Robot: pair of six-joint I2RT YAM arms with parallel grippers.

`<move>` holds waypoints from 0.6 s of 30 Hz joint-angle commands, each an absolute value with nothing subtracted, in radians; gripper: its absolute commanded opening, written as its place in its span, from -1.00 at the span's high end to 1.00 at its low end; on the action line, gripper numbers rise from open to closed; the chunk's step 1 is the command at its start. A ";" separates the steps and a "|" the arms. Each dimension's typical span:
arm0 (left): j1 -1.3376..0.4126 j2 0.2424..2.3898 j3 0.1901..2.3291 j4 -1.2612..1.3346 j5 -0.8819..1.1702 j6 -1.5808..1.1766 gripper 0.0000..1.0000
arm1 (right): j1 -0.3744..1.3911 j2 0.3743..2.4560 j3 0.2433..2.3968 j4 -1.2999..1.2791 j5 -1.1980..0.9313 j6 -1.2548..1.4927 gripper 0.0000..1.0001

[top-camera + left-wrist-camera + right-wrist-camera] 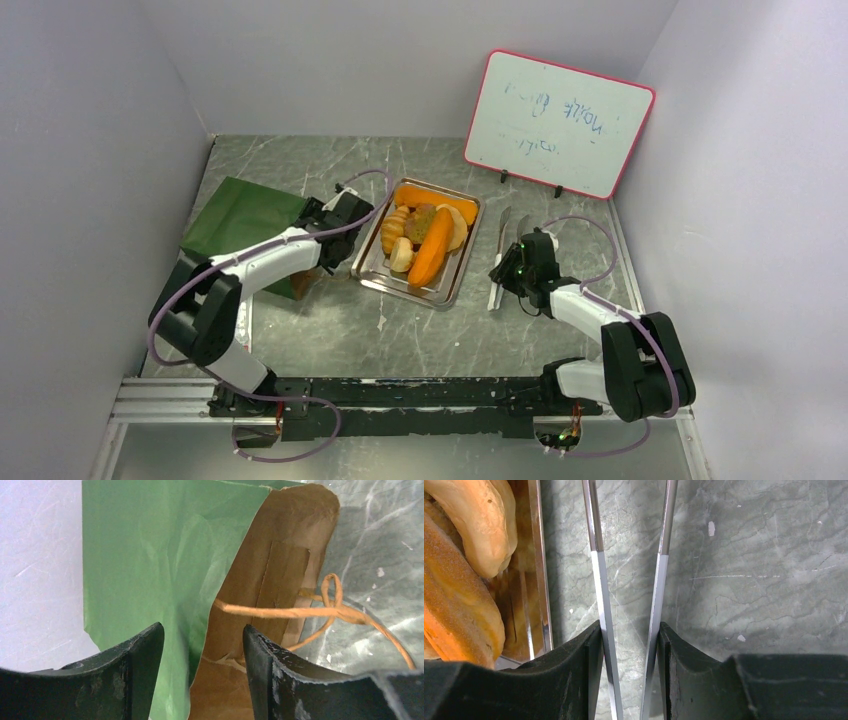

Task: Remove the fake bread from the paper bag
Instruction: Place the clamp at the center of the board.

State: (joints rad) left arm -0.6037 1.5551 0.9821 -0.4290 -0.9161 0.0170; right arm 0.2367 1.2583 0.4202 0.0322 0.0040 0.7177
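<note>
The dark green paper bag (245, 220) lies flat at the left of the table, its brown mouth toward the tray. In the left wrist view the bag (150, 555) shows its kraft inner flap and a twisted handle (300, 611); no bread shows in what I see of its inside. My left gripper (202, 635) (312, 222) is open, with the bag's rim edge in the gap between its fingers. Several pieces of fake bread (430, 248) (479, 520) lie in the metal tray (372, 270). My right gripper (630, 635) (505, 268) is part open, with the arms of metal tongs (600, 580) between its fingers.
The tongs (500, 255) lie on the table just right of the tray, whose rim (540, 580) runs close to my right fingers. A pink-framed whiteboard (558, 122) stands at the back right. Grey walls close in on both sides.
</note>
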 commanded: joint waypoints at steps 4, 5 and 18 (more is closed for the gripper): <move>-0.557 1.597 0.984 -0.321 -0.944 0.018 0.17 | 0.228 1.259 0.420 0.066 -0.001 0.721 0.21; -0.549 1.594 0.980 -0.303 -0.939 0.028 0.36 | 0.228 1.258 0.418 0.066 0.000 0.721 0.21; -0.519 1.283 0.860 -0.228 -0.978 0.152 0.86 | 0.218 1.264 0.409 0.077 -0.009 0.718 0.21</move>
State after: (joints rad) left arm -0.5316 1.4456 0.8948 -0.2852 -0.9237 0.0937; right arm 0.2310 1.2594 0.4164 0.0414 -0.0006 0.7177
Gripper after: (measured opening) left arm 0.072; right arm 0.403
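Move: The paper bag's upper rim runs between the left hand's open fingers, about 2 cm ahead, 2 cm left and 2 cm below; the bag's body is centred some 10 cm left and 2 cm back, 5 cm lower. The tray's middle is about 18 cm right, 5 cm back and 11 cm below. From the idle right hand that rim lies some 33 cm left, 10 cm ahead and 8 cm above. Left hand dips forward-left, pinches the paper bag's rim, then rises some 3 cm, still drifting left. ##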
